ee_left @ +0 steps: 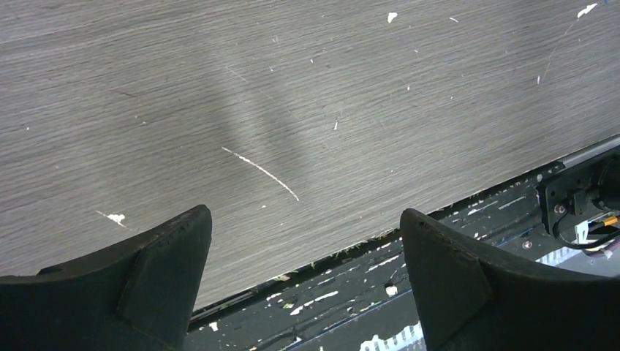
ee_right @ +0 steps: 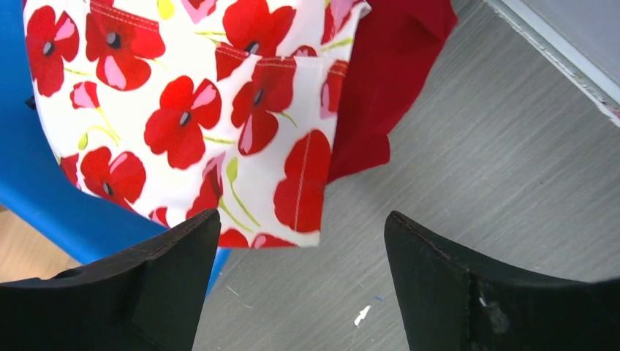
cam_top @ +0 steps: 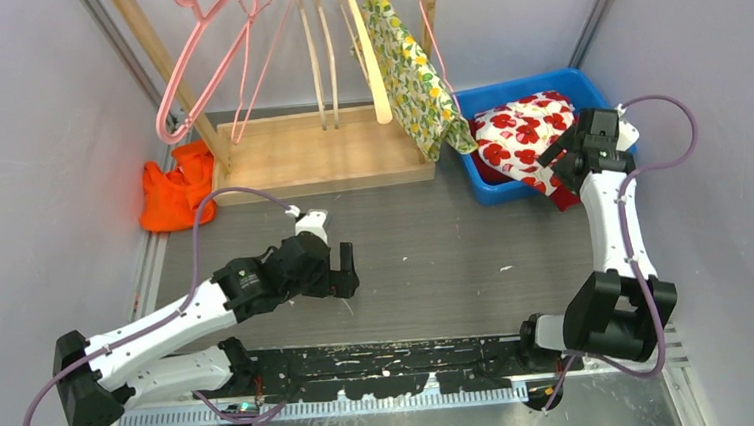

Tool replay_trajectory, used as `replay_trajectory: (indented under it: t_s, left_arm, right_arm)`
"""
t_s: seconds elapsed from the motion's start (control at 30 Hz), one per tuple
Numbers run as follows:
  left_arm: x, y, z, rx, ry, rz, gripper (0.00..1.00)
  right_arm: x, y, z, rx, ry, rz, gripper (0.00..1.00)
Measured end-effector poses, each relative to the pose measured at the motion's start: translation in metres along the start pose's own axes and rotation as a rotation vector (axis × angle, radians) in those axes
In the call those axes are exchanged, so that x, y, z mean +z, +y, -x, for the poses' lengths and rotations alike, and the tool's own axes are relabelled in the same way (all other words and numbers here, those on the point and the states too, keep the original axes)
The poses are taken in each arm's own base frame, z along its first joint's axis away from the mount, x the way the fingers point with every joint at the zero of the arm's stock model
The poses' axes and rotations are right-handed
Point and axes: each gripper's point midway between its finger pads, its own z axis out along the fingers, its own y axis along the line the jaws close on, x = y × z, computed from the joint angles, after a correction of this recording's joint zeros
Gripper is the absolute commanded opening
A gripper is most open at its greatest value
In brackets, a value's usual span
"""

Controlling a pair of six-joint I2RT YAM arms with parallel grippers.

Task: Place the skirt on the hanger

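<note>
The skirt (cam_top: 523,133), white with red poppies, lies bunched in a blue bin (cam_top: 505,94) at the back right, and its hem hangs over the bin's near edge. My right gripper (cam_top: 558,156) hovers at that corner. In the right wrist view the gripper (ee_right: 301,217) is open, the skirt (ee_right: 190,110) just ahead of its fingertips and nothing between them. Pink wire hangers (cam_top: 204,60) hang from a wooden rack (cam_top: 319,157) at the back. My left gripper (cam_top: 345,270) hovers well above the table near its front, open (ee_left: 305,213) and empty.
A lemon-print garment (cam_top: 413,70) hangs on the rack's right side. An orange cloth (cam_top: 176,192) lies left of the rack base. A dark red cloth (ee_right: 387,73) sits under the skirt. Grey walls close in both sides. A black rail (cam_top: 383,358) runs along the near edge.
</note>
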Motion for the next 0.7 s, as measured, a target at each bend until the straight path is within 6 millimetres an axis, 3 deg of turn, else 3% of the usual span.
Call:
replay_trajectory:
  t_s: [0.2, 0.3, 0.5, 0.53, 0.7]
  left_arm:
    - [0.000, -0.001, 0.002, 0.009, -0.009, -0.008, 1.00]
    - [0.000, -0.001, 0.002, 0.015, -0.009, -0.008, 1.00]
    - [0.001, -0.001, 0.002, 0.019, -0.006, -0.005, 1.00]
    - [0.001, -0.001, 0.001, 0.020, -0.004, -0.003, 1.00]
    - [0.004, 0.000, -0.001, 0.023, 0.004, 0.005, 1.00]
  right_arm:
    - [0.029, 0.014, -0.004, 0.036, 0.039, 0.027, 0.73]
    - [0.038, 0.019, -0.006, 0.045, 0.057, 0.038, 0.45]
    - [0.042, 0.032, -0.006, 0.073, 0.068, 0.092, 0.05]
    - [0.042, 0.034, -0.006, 0.076, 0.069, 0.103, 0.01]
    - [0.027, 0.045, -0.001, 0.085, 0.061, 0.172, 0.01]
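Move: The right hand hovers open just short of the red-flowered skirt, whose middle lies some 10 cm ahead, 5 cm to its left and 6 cm below; the near corner is closer, only about 5 cm ahead. The dark red cloth under it is centred about 7 cm ahead, level sideways and 9 cm down. The blue bin's middle is 11 cm ahead, 3 cm left, 11 cm down. From the left hand, that skirt lies roughly 25 cm ahead and 36 cm right, slightly lower. Pinches the near corner of the red-flowered skirt between the right fingers: the open hand reaches about 5 cm forward while sinking some 3 cm, the fingers shutting completely as it gets there. With the cloth caught it starts up about 2 cm and drifts a little left, having rolled around 10 degrees with its left side rising. ##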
